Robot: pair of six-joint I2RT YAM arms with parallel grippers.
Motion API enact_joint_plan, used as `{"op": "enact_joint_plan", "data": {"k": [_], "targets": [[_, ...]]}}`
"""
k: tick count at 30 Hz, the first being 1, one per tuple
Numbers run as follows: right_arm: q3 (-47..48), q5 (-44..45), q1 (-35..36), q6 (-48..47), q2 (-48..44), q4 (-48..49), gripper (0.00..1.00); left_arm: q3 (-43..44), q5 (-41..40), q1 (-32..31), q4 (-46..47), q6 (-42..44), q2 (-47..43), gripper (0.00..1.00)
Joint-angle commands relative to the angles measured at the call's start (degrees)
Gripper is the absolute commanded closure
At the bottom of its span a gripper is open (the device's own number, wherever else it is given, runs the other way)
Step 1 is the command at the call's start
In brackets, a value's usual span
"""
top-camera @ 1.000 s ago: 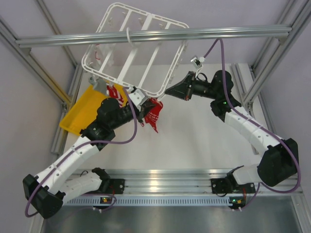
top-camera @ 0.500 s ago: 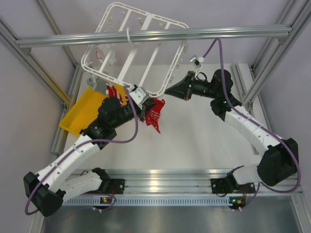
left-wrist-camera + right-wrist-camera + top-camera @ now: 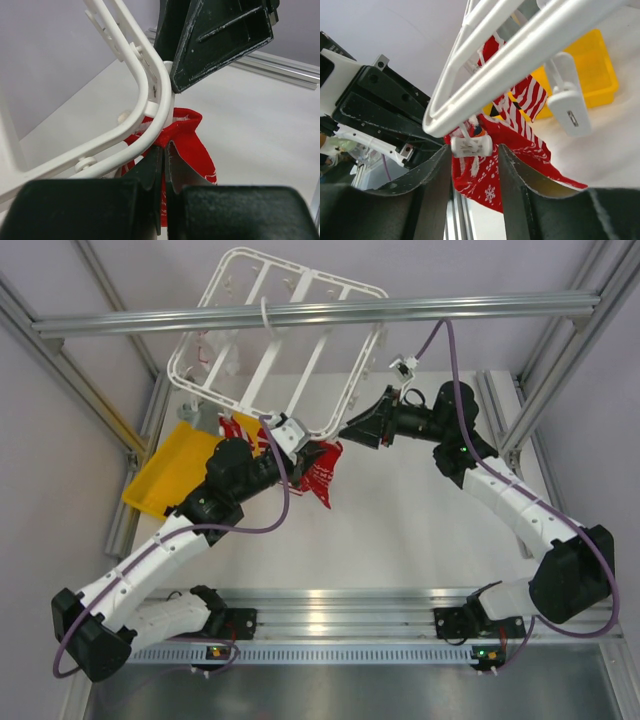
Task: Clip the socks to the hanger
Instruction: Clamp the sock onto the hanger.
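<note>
The white hanger (image 3: 275, 340) hangs tilted from the top beam. A red sock (image 3: 320, 470) with white markings dangles at the hanger's near right corner (image 3: 150, 112), and my left gripper (image 3: 304, 453) is shut on the cuff of this sock (image 3: 192, 145). My right gripper (image 3: 345, 428) stands at the same corner from the right. Its jaws are open, one on either side of a small white clip (image 3: 471, 145) that sits at the top edge of the sock (image 3: 492, 182). Red-and-white striped socks (image 3: 530, 97) hang from the hanger further along.
A yellow tray (image 3: 165, 475) lies at the left of the white table, below the hanger. Another white clip (image 3: 567, 102) dangles from the hanger's rim. A grey aluminium beam (image 3: 320, 312) crosses above, with frame posts on both sides.
My right gripper's jaws have spread apart around the clip; they were closed before. My left gripper has shifted slightly up and right with the sock.
</note>
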Motion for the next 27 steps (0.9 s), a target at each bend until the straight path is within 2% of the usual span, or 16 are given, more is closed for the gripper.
{"op": "enact_joint_plan", "data": {"k": [1,8,9,11,12,16,18,22,27], "targets": [[2.8,-0.9,0.2,-0.7,0.4,-1.3,0.59,2.8,-0.7,-0.5,5.5,0.0,0.1,1.0],[2.8,-0.5,0.1,0.3,-0.2,-1.0,0.46,3.6,-1.2,-0.5,3.3,-1.2,0.7,0.99],[2.6,0.0,0.0,0.6,-0.5,-0.8,0.44,3.8,-1.3,-0.5,2.1,-1.4,0.9,0.81],[2.2,0.2,-0.2,1.1,-1.1,-0.8,0.38,4.4,-1.1,-0.5,0.6,-2.3,1.2,0.64],[2.0,0.6,-0.6,1.7,-1.4,-0.5,0.38,4.5,-0.3,-0.5,-0.5,-2.5,1.1,0.43],[-0.4,1.3,-2.0,2.5,-4.5,-0.3,0.38,4.4,1.3,-0.5,-2.9,-3.9,-0.7,0.27],[-1.5,2.4,-2.9,2.5,-6.2,-0.7,0.38,4.6,1.4,-0.5,-5.5,-5.4,-1.7,0.24],[-3.0,4.9,-3.8,-1.7,-11.7,-6.0,0.37,5.8,1.5,-0.4,-12.0,-9.0,-3.6,0.04],[-2.2,12.4,-4.7,-10.0,-17.2,-18.8,0.36,5.2,5.6,5.4,-16.5,-18.0,-7.0,0.02]]}}
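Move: The left hand still pinches the red sock's top, with the sock's middle about 5 cm below and 1 cm to its right; the corner clip is roughly 2 cm ahead and 3 cm right of this hand. For the right hand, already part open, that clip lies about 2 cm to its left, level fore and aft, with the hanger corner some 3 cm left and 3 cm above. An empty clip is about 5 cm ahead of it, straight out. Left fingers open wide, releasing the sock and backing about 3 cm; right opens wider, withdrawing 5 cm rightward from the clip. ##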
